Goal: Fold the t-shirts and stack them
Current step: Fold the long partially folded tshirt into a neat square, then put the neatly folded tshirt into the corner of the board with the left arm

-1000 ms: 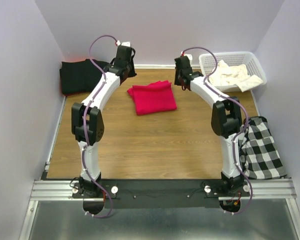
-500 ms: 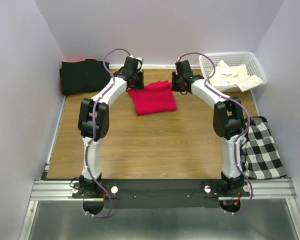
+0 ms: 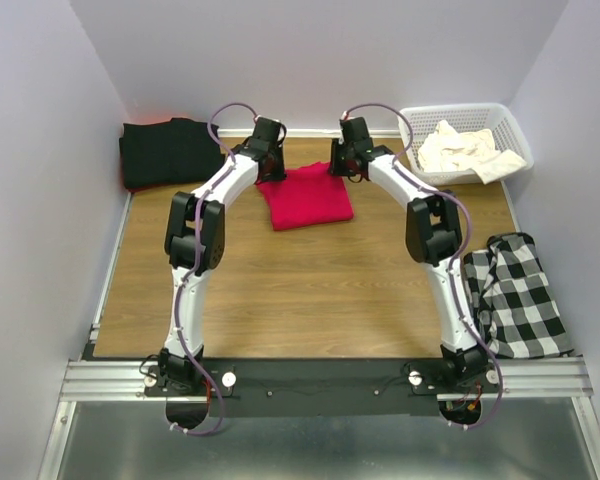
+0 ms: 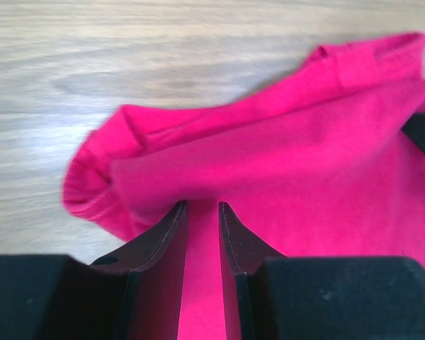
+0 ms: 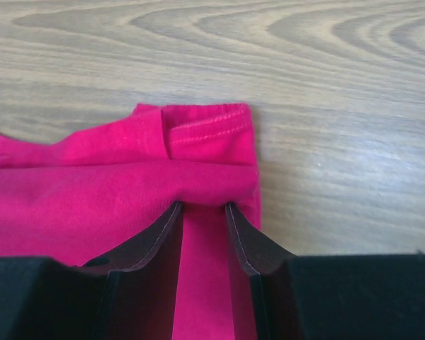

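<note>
The crimson-red t-shirt lies folded on the wooden table, behind the middle. My left gripper is low over its far left corner, and my right gripper over its far right corner. In the left wrist view the left gripper stands open by a narrow gap, its tips still just above the red t-shirt. The right gripper is likewise open, over the red t-shirt, short of its hemmed edge. The black t-shirt lies at the back left. The cream-white t-shirt is heaped in the basket.
A white lattice basket stands at the back right corner. A black-and-white checked cloth lies along the right table edge. Walls close in the table at the back and on both sides.
Both arms moved slightly inward and came down toward the red t-shirt's far edge. The jaw gaps look the same. The shirt has not moved.
</note>
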### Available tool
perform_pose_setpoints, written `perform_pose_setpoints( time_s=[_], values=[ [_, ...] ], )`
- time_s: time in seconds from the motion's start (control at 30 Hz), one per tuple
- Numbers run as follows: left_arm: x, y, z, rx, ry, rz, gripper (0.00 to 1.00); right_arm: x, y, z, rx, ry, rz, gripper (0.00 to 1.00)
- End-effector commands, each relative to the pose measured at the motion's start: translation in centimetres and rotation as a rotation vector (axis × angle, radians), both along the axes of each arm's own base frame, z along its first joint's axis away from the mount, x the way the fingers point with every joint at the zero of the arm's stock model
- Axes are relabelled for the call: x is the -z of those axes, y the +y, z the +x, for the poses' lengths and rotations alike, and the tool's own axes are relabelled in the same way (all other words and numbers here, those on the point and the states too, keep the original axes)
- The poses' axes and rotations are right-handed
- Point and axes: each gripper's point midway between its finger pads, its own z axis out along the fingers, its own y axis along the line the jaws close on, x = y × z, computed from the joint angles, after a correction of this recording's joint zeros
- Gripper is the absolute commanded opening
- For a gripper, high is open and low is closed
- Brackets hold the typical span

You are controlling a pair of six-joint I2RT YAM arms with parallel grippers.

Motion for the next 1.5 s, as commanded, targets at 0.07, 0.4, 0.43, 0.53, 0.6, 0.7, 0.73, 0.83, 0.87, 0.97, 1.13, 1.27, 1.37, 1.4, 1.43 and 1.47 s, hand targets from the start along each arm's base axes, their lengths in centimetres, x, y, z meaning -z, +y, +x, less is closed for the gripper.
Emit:
perform_pose_setpoints(
  time_s=[0.07,0.4,0.43,0.53,0.6,0.7,0.73,0.83,0.87,0.97,1.13,1.27,1.37,1.4,1.43,1.47],
  values=[
    [1.3,4.2,1.0,-0.207,0.01,0.157,0.33,2.1,1.7,1.4,-0.023,0.005,0.028,0.38],
    [6.9,5.3,0.3,-0.207,0.159,0.244,0.32,2.2,1.0,1.4,-0.005,0.004,0.006,0.38],
    [6.9,5.6,0.5,-0.217,0.156,0.242,0.32,1.9,1.0,1.4,-0.01,-0.001,0.002,0.38],
    [6.4,5.9,0.9,-0.22,0.145,0.23,0.32,0.4,0.3,1.5,0.003,-0.031,-0.022,0.38],
    [5.2,6.4,1.3,-0.23,0.121,0.219,0.32,-1.1,0.0,1.6,0.014,-0.054,-0.027,0.38],
    [2.2,6.1,2.2,-0.197,0.032,0.179,0.32,-2.5,-0.8,1.4,0.035,-0.076,-0.045,0.38],
    [0.7,5.3,3.1,-0.169,-0.025,0.134,0.32,-3.1,-0.9,1.3,0.035,-0.085,-0.05,0.38],
    [-3.7,3.9,3.3,-0.108,-0.133,0.055,0.32,-4.6,-1.2,0.7,0.027,-0.099,-0.059,0.39],
    [-5.6,3.7,3.2,-0.099,-0.167,0.036,0.33,-4.5,-1.4,0.4,0.026,-0.093,-0.062,0.4],
    [-6.8,3.3,2.4,-0.078,-0.17,0.006,0.34,-6.0,-1.6,-0.3,0.02,-0.105,-0.056,0.41],
    [-4.5,3.4,-0.7,-0.07,-0.059,-0.004,0.54,-5.3,-2.4,-2.2,0.023,-0.064,-0.068,0.42],
    [-3.5,3.7,-3.4,-0.081,-0.016,-0.035,0.65,-4.9,-3.2,-3.8,0.025,-0.036,-0.082,0.42],
    [-3.0,3.8,-5.1,-0.094,0.004,-0.069,0.75,-4.6,-3.9,-5.0,0.028,-0.019,-0.104,0.42],
    [-2.9,4.1,-5.4,-0.104,0.003,-0.072,0.78,-4.8,-4.1,-5.3,0.031,-0.022,-0.108,0.42],
    [-2.3,4.2,-5.9,-0.107,0.006,-0.079,0.78,-4.8,-4.3,-5.5,0.032,-0.02,-0.113,0.42],
    [-2.7,4.4,-6.0,-0.115,-0.007,-0.089,0.78,-4.2,-4.5,-6.0,0.029,-0.005,-0.12,0.42]
  ],
)
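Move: The folded t-shirt's far left corner is roughly 4 cm to the left hand's left, 2 cm ahead and 4 cm below; the black stack sits about 28 cm left and 7 cm ahead. For the right hand, the shirt's far right corner is some 2 cm ahead, 1 cm right and 3 cm below, and the white basket's middle about 33 cm right and 9 cm ahead, near its own height. Both hands seem to press down on the far corners of the t-shirt. The left sinks about 4 cm while sliding some 4 cm left and a little forward, rolling about 10 degrees, then lifts, draws back towards its base and spreads its fingers wide. The right dips 2.5 cm and slightly forward, stays there briefly, then rises and backs off to the right, its opening hardly changed. ##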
